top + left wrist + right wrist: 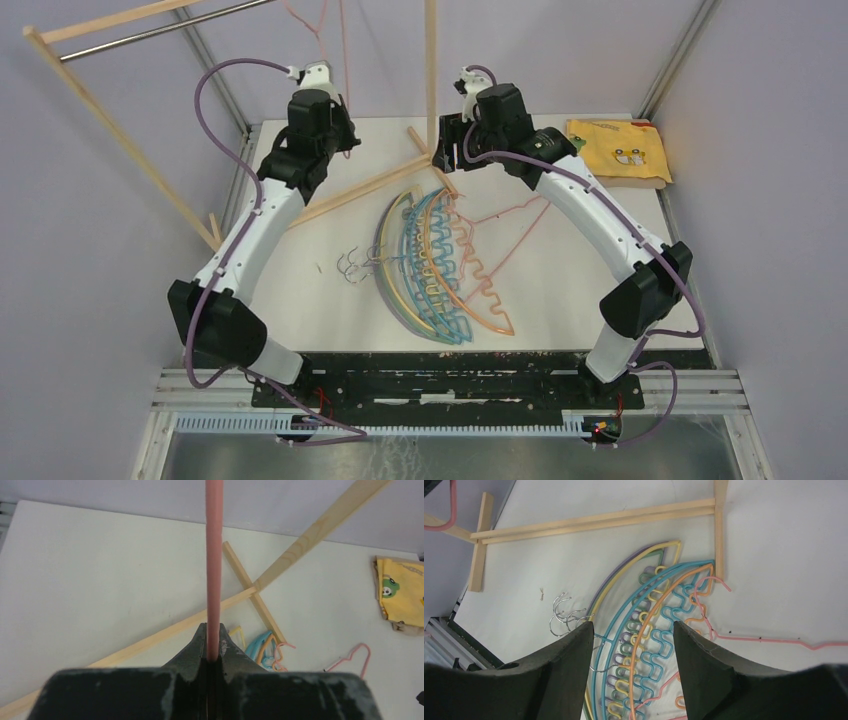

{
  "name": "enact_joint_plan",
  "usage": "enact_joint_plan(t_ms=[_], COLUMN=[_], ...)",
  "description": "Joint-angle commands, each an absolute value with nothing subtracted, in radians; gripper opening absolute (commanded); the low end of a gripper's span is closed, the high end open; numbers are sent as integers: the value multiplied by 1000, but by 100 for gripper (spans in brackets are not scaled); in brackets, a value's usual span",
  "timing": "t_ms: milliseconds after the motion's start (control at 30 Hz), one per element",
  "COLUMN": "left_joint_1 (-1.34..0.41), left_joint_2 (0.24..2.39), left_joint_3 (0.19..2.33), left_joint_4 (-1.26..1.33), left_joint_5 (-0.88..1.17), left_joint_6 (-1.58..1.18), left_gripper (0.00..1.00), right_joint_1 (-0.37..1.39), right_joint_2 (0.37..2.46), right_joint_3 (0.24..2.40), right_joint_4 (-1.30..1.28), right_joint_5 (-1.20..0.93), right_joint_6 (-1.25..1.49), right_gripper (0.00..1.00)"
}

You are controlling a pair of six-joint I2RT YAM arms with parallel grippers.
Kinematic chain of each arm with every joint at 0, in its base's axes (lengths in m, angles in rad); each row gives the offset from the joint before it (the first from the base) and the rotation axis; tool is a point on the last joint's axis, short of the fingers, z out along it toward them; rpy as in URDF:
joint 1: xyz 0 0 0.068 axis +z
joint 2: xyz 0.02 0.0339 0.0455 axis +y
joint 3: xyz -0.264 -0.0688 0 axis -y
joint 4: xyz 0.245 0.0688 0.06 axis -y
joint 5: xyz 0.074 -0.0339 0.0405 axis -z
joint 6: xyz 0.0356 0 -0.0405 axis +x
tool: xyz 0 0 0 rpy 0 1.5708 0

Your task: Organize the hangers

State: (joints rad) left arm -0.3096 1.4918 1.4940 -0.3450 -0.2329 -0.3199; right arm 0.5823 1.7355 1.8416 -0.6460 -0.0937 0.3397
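Observation:
My left gripper is raised at the back left, shut on the thin bar of a pink hanger that runs up toward the rack's rod. A pile of pastel hangers in teal, blue, yellow, orange, green and purple lies fanned in the table's middle, metal hooks to the left. A second pink hanger lies at the pile's right side. Above the pile's far end my right gripper hovers open, holding nothing.
The light wooden rack stands at the back: metal rod at upper left, upright post in the centre, base strips flat on the table. A folded yellow cloth sits at the back right corner.

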Motion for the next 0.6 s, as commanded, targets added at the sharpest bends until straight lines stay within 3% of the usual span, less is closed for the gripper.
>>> enact_joint_plan(t_ms=[0, 300, 567], left_joint_1=[-317, -358, -426], left_joint_2=[1585, 1792, 1824], left_joint_3=[1575, 1844, 1841], left_joint_4=[-414, -539, -552], left_joint_5=[-37, -87, -73], left_joint_6=[-252, -227, -218], left_gripper=[3, 3, 6], right_joint_1=[574, 565, 551], right_joint_2=[1707, 1699, 1681], right_joint_3=[1829, 1819, 1797], right_joint_4=[-629, -646, -654], right_joint_5=[-75, -70, -51], right_joint_6=[349, 341, 324], right_gripper=[68, 68, 68])
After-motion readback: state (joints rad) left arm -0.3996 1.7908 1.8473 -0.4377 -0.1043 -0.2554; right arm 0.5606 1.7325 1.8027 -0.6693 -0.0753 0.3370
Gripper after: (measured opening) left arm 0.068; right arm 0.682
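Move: The rack's rod runs overhead, about 33 cm above the left hand and some 5 cm ahead, slanting farther out as it goes right. Its right post stands about 16 cm to the left hand's right and 14 cm ahead. The hanger pile on the table lies about 18 cm right, 19 cm back and 31 cm below the left hand. From the right hand, the right post is about 20 cm ahead and 4 cm left. The pink hanger, still pinched upright in the left fingers, is carried about 9 cm right and some 5 cm forward, along the slant of the rod towards the right post, at nearly constant height. The left hand turns about 15 degrees clockwise and keeps its grip. The empty right hand, fingers still open, sinks about 2 cm and eases slightly right. ##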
